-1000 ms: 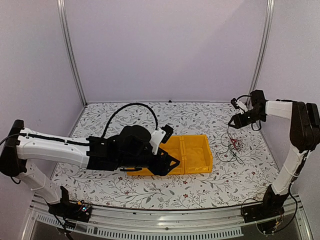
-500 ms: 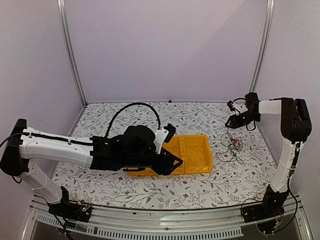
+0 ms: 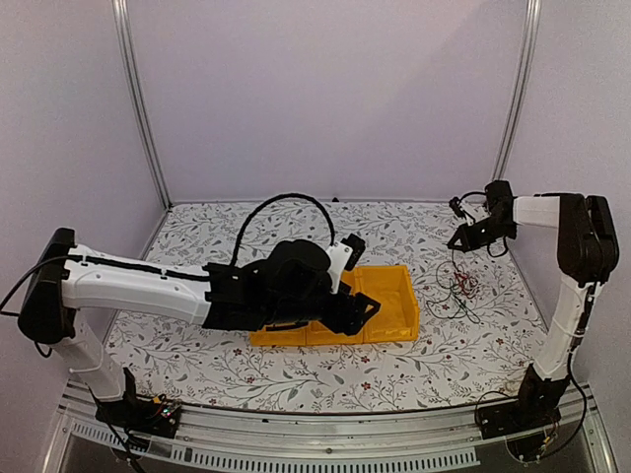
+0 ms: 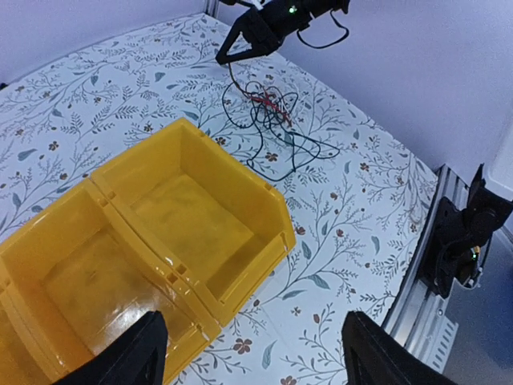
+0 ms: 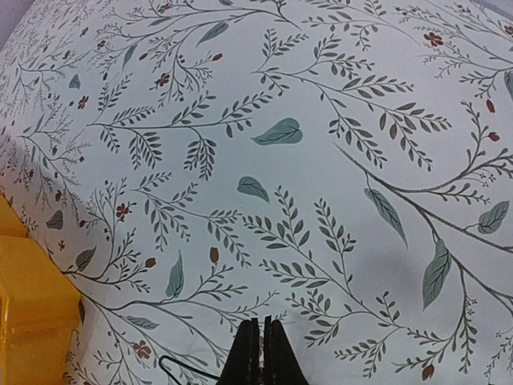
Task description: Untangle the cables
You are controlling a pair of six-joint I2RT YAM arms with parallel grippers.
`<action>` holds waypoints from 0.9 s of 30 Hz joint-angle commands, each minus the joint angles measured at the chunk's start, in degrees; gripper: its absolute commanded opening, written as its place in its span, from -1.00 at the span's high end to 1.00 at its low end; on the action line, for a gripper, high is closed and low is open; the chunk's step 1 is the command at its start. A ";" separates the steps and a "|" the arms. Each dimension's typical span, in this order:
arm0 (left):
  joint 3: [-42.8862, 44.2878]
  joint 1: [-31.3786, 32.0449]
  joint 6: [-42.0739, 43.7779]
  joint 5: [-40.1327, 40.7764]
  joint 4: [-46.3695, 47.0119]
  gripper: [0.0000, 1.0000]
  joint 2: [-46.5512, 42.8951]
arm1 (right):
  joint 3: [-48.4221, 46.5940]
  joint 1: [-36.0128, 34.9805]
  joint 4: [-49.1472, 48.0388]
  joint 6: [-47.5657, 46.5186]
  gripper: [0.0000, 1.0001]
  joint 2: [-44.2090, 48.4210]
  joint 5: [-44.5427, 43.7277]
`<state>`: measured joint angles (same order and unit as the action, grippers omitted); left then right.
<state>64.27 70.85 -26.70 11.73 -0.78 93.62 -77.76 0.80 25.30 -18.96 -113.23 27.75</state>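
Observation:
The cables (image 3: 459, 290) lie as a small tangle of thin red, green and black wires on the floral cloth, right of the yellow bin (image 3: 403, 317). In the left wrist view the cables (image 4: 271, 120) sit beyond the bin (image 4: 276, 210). My right gripper (image 3: 456, 242) hangs above the tangle's far edge, shut, and a thin black strand runs from its tip down into the heap. Its pressed-together fingers (image 5: 262, 325) show in the right wrist view, with a black wire loop (image 5: 172, 369) beside them. My left gripper (image 3: 367, 313) hovers open over the bin's near side, holding nothing.
The bin has several compartments, and the ones in view hold nothing. The left arm's thick black hose (image 3: 281, 205) arches over the cloth's middle. Metal frame posts (image 3: 513, 99) stand at the back corners. A rail (image 4: 437, 265) runs along the table's near edge.
My right gripper has gone from open to shut at the top of the tangle. The left arm has slid right along the bin, its gripper now over the near side.

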 commanded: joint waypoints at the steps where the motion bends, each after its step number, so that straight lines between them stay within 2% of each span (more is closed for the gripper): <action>1: 8.13 -0.89 3.06 2.68 5.42 -0.56 6.34 | -0.24 0.03 4.76 -1.21 1.00 12.77 1.52; 5: 19.24 -1.89 4.76 1.96 8.08 -0.57 15.40 | 1.38 0.04 6.93 -0.90 1.00 22.06 3.12; 9: 29.50 -2.05 7.40 -0.71 14.52 -0.54 24.55 | 4.06 0.00 8.19 0.86 1.00 28.67 7.35; 15: 41.92 -2.07 11.36 2.02 23.82 -0.55 36.72 | 4.50 0.04 11.10 3.51 1.00 36.38 11.40; 18: 48.84 -2.34 14.02 3.24 25.50 -0.56 43.11 | 3.16 0.07 13.51 3.02 1.00 40.30 11.95; 27: 72.80 -3.83 12.63 0.64 30.97 -0.58 63.35 | -3.36 0.05 22.45 0.97 1.00 44.22 17.29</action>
<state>128.66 68.84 -13.76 13.10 25.71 149.97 -77.14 0.78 42.52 -16.99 -70.32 40.66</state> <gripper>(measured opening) 0.793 0.025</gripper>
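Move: The right gripper is already shut on the red cable's far end; the rest of the tangle lies about 13 cm back and 2 cm left of it, slightly below. From the open left gripper, that held cable end is roughly 28 cm ahead, 25 cm right and 12 cm below. The tangle is 14 cm ahead and 25 cm right, and the yellow bin's middle some 8 cm ahead and 8 cm left, 11 cm down. Keep the right gripper pinched on the red cable and lift it some 27 cm, then increasingly draw it back as well, tipping its fingers upward. Meanwhile bring the open left gripper off the bin, about 23 cm right and half as far forward, rising slightly, and tilt its fingers up to nearly level, facing the hanging cable; don't close them. ##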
